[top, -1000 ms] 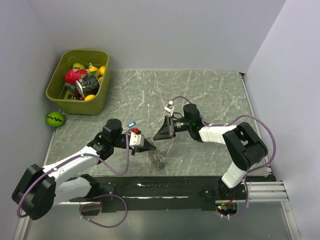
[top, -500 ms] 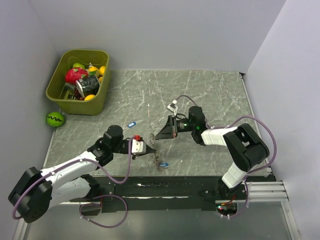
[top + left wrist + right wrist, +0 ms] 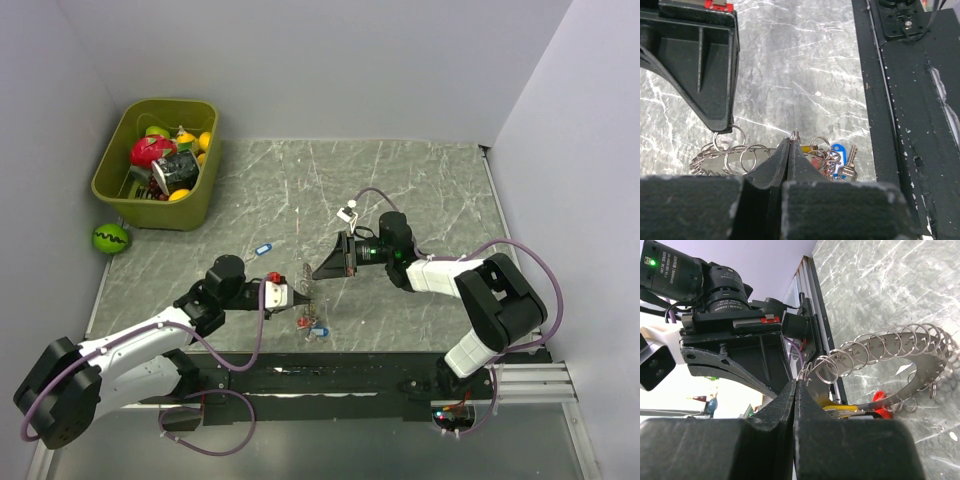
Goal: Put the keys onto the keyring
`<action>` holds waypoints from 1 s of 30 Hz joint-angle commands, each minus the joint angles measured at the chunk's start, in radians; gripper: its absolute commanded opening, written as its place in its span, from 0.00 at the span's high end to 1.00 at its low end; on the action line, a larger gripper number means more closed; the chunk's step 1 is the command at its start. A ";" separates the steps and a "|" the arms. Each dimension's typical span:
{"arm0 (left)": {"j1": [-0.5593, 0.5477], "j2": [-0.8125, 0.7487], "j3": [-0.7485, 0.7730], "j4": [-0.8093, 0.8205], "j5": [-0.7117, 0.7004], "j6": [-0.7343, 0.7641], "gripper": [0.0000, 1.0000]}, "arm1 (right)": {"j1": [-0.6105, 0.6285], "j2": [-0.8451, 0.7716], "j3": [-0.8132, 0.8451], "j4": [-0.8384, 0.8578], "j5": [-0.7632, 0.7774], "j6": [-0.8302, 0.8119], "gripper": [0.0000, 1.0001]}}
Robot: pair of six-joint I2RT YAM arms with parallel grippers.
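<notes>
The keyring (image 3: pixel 890 362) is a curved silver band strung with several small split rings; it hangs between my two grippers just above the table. My right gripper (image 3: pixel 796 383) is shut on the rings at one end of it. My left gripper (image 3: pixel 791 141) is shut on a small ring at the other end, where the keys (image 3: pixel 840 159) bunch up with blue, yellow and red tags. From above, the left gripper (image 3: pixel 302 297) and right gripper (image 3: pixel 320 273) nearly meet, tip to tip, and the keys (image 3: pixel 312 325) lie below them. Another blue-tagged key (image 3: pixel 263 249) lies alone behind the left arm.
A green bin (image 3: pixel 118 192) full of toys stands at the back left, with a green ball (image 3: pixel 110 238) beside it off the mat. The black rail (image 3: pixel 330 372) runs along the near edge, just in front of the keys.
My left gripper has dropped slightly, and the right gripper has barely moved. The bunch of tagged keys now shows below the grippers.
</notes>
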 commanded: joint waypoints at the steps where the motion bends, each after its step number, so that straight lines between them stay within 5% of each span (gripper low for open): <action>1: -0.004 -0.017 0.006 0.061 -0.035 0.004 0.99 | -0.007 -0.043 0.027 0.023 -0.004 -0.027 1.00; 6: -0.004 0.013 0.015 0.058 -0.059 0.000 0.98 | -0.007 -0.048 0.029 -0.123 0.044 -0.125 1.00; 10: -0.003 0.024 0.011 0.098 -0.030 -0.008 0.72 | -0.008 -0.049 0.017 -0.132 0.058 -0.139 1.00; 15: -0.006 -0.002 -0.003 0.158 -0.027 -0.035 0.54 | -0.008 -0.054 0.012 -0.127 0.061 -0.142 1.00; 16: -0.006 -0.014 -0.005 0.182 -0.030 -0.045 0.40 | -0.007 -0.051 0.010 -0.120 0.059 -0.142 1.00; 21: -0.004 -0.053 -0.021 0.312 -0.090 -0.192 0.22 | -0.007 -0.039 0.007 -0.091 0.027 -0.147 1.00; 26: 0.025 -0.065 0.009 0.334 -0.113 -0.299 0.17 | -0.019 -0.028 0.000 -0.054 0.007 -0.142 1.00; 30: 0.126 -0.062 0.000 0.445 0.008 -0.493 0.18 | -0.033 -0.019 -0.009 -0.022 0.001 -0.116 1.00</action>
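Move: The keyring is between the grippers. Its middle is about 2 cm ahead of the left gripper's tips, 1 cm to the right and 4 cm below them; from the right gripper it is about 4 cm back, 1 cm left and 6 cm down. The red tag hangs some 4 cm back from the left tips, 1 cm left and 5 cm lower. Loose on the table, the blue-tagged key lies about 14 cm ahead of the left tips, 11 cm left and 13 cm below. Open the left gripper wide to let go of the keyring's wire, then lift it about 6.5 cm up off the ring, easing some 2.5 cm forward and tilting its down-slanted fingers up about 15 degrees. Keep the right gripper shut on the far part of the keyring and let it sink about 1.5 cm. ##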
